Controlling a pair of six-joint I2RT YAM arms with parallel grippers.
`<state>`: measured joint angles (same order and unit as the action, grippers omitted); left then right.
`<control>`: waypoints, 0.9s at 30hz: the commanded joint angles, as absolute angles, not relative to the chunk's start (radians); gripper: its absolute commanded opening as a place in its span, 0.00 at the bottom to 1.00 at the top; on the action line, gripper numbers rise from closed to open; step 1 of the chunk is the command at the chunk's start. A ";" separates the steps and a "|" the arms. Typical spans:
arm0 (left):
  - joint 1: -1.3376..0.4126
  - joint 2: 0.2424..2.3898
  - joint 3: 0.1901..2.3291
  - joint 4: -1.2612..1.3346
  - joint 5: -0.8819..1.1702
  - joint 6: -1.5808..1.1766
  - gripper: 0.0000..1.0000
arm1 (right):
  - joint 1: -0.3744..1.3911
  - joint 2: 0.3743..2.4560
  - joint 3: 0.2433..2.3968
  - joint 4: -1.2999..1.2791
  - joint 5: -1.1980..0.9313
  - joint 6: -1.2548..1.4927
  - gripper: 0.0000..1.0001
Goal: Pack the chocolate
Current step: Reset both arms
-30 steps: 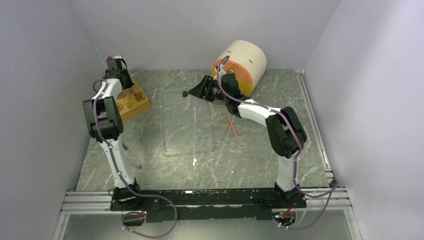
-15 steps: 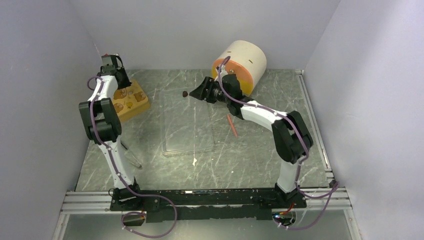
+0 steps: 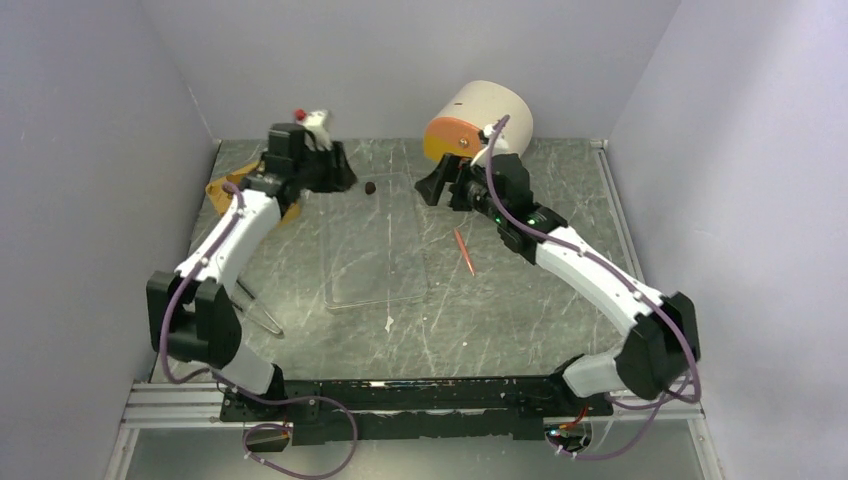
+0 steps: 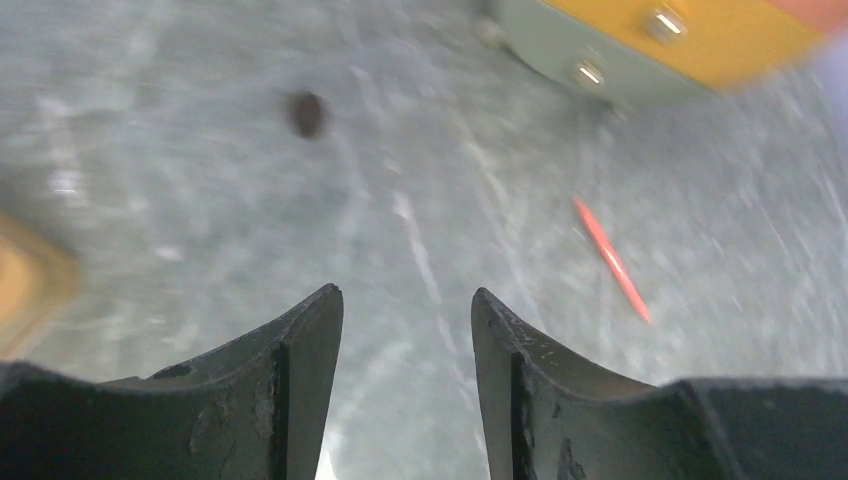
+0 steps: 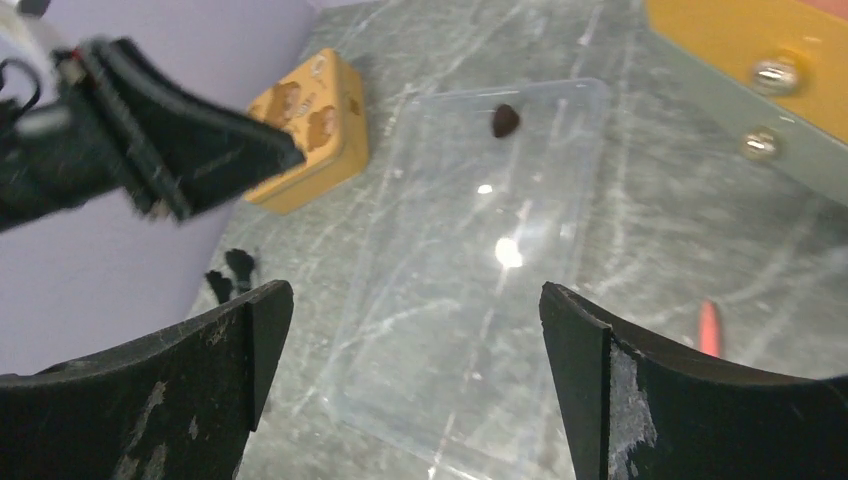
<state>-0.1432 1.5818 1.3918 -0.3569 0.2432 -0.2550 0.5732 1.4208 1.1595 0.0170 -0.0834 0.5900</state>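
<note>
One dark brown chocolate (image 3: 371, 187) lies by itself on the far end of a clear plastic tray (image 3: 378, 262). My left gripper (image 3: 345, 180) hovers just to its left, open and empty; its wrist view has the chocolate (image 4: 306, 113) ahead and to the left of the left gripper (image 4: 405, 295). My right gripper (image 3: 432, 190) stands to the right of the piece, jaws wide open and empty. From the right wrist, the chocolate (image 5: 504, 120) sits beyond the right gripper (image 5: 415, 290).
A golden-brown compartmented tray (image 3: 222, 190) with brown shapes in it (image 5: 310, 130) sits at the back left, partly behind the left arm. A cream cylinder with orange, yellow and grey-green drawers lies at the back. An orange-red stick (image 3: 464, 250) lies right of the clear tray.
The left arm has swung from the golden tray toward the middle and its jaws have opened. The right gripper has opened wider and drawn back to the right; the chocolate stays put.
</note>
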 commanded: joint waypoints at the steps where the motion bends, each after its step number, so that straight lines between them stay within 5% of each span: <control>1: -0.259 1.429 1.284 -0.296 0.281 -0.279 0.56 | 0.571 1.274 1.113 -0.174 0.117 0.524 1.00; 10: -0.328 1.209 1.108 -0.268 0.345 -0.250 0.62 | 0.571 1.079 1.138 -0.483 0.344 0.541 1.00; 11: -0.328 1.187 1.094 -0.271 0.351 -0.246 0.66 | 0.571 1.065 1.147 -0.507 0.352 0.539 1.00; 12: -0.329 1.163 1.079 -0.271 0.356 -0.243 0.88 | 0.571 1.051 1.153 -0.524 0.361 0.535 1.00; 13: -0.328 1.141 1.065 -0.271 0.363 -0.241 0.96 | 0.571 1.035 1.158 -0.538 0.367 0.530 1.00; 27: -0.329 0.896 1.002 -0.305 0.254 -0.238 0.97 | 0.572 0.874 1.119 -0.517 0.293 0.537 1.00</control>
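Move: Ahead of the left hand by about 12 cm, 6 cm to its right and some 22 cm below, lies the one chocolate left on the clear tray. The tray's middle is 3 cm back and 7 cm right of that hand; the closed box lies 7 cm ahead and 20 cm left. From the right hand the chocolate is about 14 cm ahead, 15 cm left and 26 cm below, with the red stick 3 cm back and 7 cm right. Both empty hands withdraw high above the table, away from the chocolate. The left swings about 6 cm right at first, then carries on back for some 16 cm in all, rising late, fingers going from half to fully open, wrist tipping up and turning clockwise. The right sweeps right and back across the red stick, then rises a little, turning clockwise about 20 degrees, fingers still wide open. ##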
